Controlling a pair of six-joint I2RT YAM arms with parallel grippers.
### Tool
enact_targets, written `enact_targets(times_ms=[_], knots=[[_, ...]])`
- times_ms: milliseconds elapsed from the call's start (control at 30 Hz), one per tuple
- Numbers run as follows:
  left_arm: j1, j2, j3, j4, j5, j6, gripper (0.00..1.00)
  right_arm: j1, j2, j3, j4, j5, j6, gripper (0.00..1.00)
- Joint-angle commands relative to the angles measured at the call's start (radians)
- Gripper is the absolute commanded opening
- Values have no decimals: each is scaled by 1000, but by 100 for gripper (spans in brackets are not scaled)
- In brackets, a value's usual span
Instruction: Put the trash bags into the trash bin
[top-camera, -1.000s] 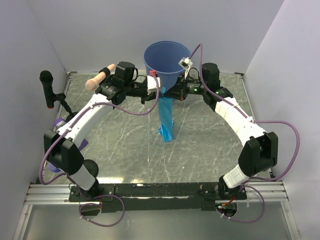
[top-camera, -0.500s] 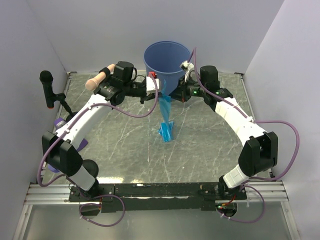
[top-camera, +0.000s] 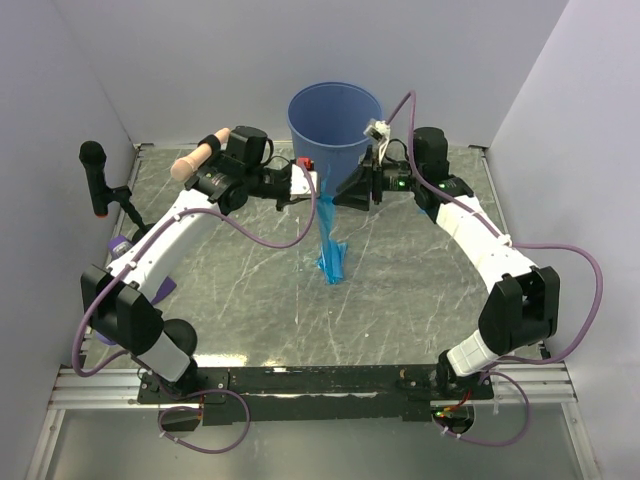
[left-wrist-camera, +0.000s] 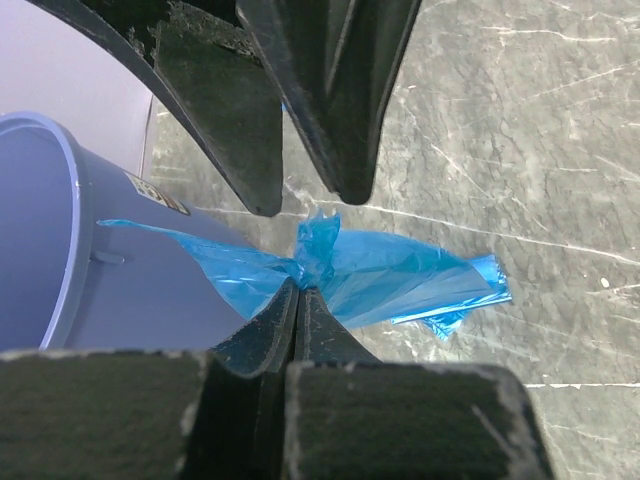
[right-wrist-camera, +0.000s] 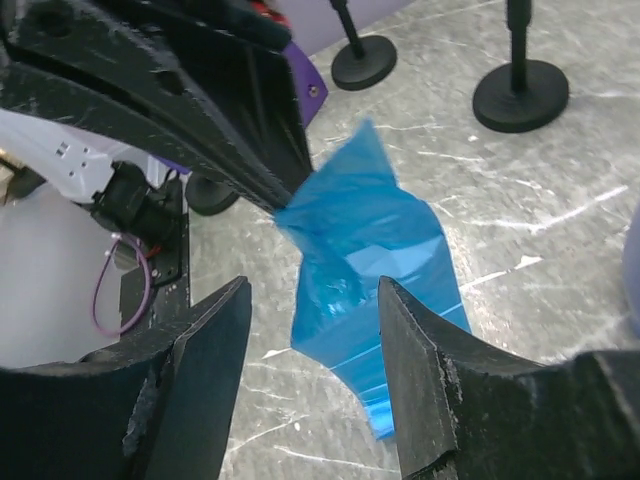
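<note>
One thin blue trash bag (top-camera: 330, 240) hangs from my left gripper (top-camera: 317, 179), which is shut on its bunched top (left-wrist-camera: 312, 250). The bag's lower end rests on the table. Right behind it stands the round blue trash bin (top-camera: 335, 115), whose wall (left-wrist-camera: 40, 250) fills the left of the left wrist view. My right gripper (top-camera: 338, 196) is open just right of the bag's top, touching nothing. In the right wrist view the bag (right-wrist-camera: 375, 240) hangs beyond the spread right gripper (right-wrist-camera: 312, 290), and the left gripper's fingers (right-wrist-camera: 220, 110) pinch its upper corner.
A black microphone stand (top-camera: 96, 180) rises at the left wall, with round stand bases (right-wrist-camera: 520, 95) on the marbled table. A peach-coloured handle (top-camera: 195, 158) lies behind the left arm. A purple item (top-camera: 118, 245) sits at the left edge. Walls close in on three sides.
My right gripper has opened and let go of the bag, drawing back slightly to the right. The bag now hangs from the left gripper alone, pulled into a narrower strip.
</note>
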Motion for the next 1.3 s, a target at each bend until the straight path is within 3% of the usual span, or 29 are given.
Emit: enact_targets(times_ms=[0,200,333,567,967,1267], knots=[[-1,-33,42,-8,40,24,1,23,-39,47,-12,-40,-99,60],[-3,-38,45,-17,55,24,1,32,-30,70,-66,68,-187,56],[-3,-29,67,-43,66,29,1,34,-10,86,-31,117,-154,52],[-3,-29,65,-19,61,7,0,41,7,112,-54,10,-187,53],[-3,-41,51,6,74,-28,1,64,13,101,-81,59,-233,52],[-3,-47,35,32,64,-51,1,69,25,115,-94,25,-250,23]])
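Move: My left hand still pinches the trash bag by its gathered neck, about 1 cm beyond its finger point to the right. From my right hand, open and facing it, that neck lies some 4 cm to the left, about level in depth and perhaps 1 cm lower. The bin's middle is about 17 cm ahead of my right hand, roughly 1 cm left and 15 cm below; the spare blue bag lies some 19 cm right, 8 cm ahead and 29 cm below. I bring my right hand leftward to the bag's neck, only about 1.5 cm net, after small loops: slightly forward and up, then back and down again. I roll it about 10 degrees and draw its fingers from a wide gap to roughly half of that around the gathered film, not yet shut. My left hand keeps its pinch and rises about 1.5 cm. ##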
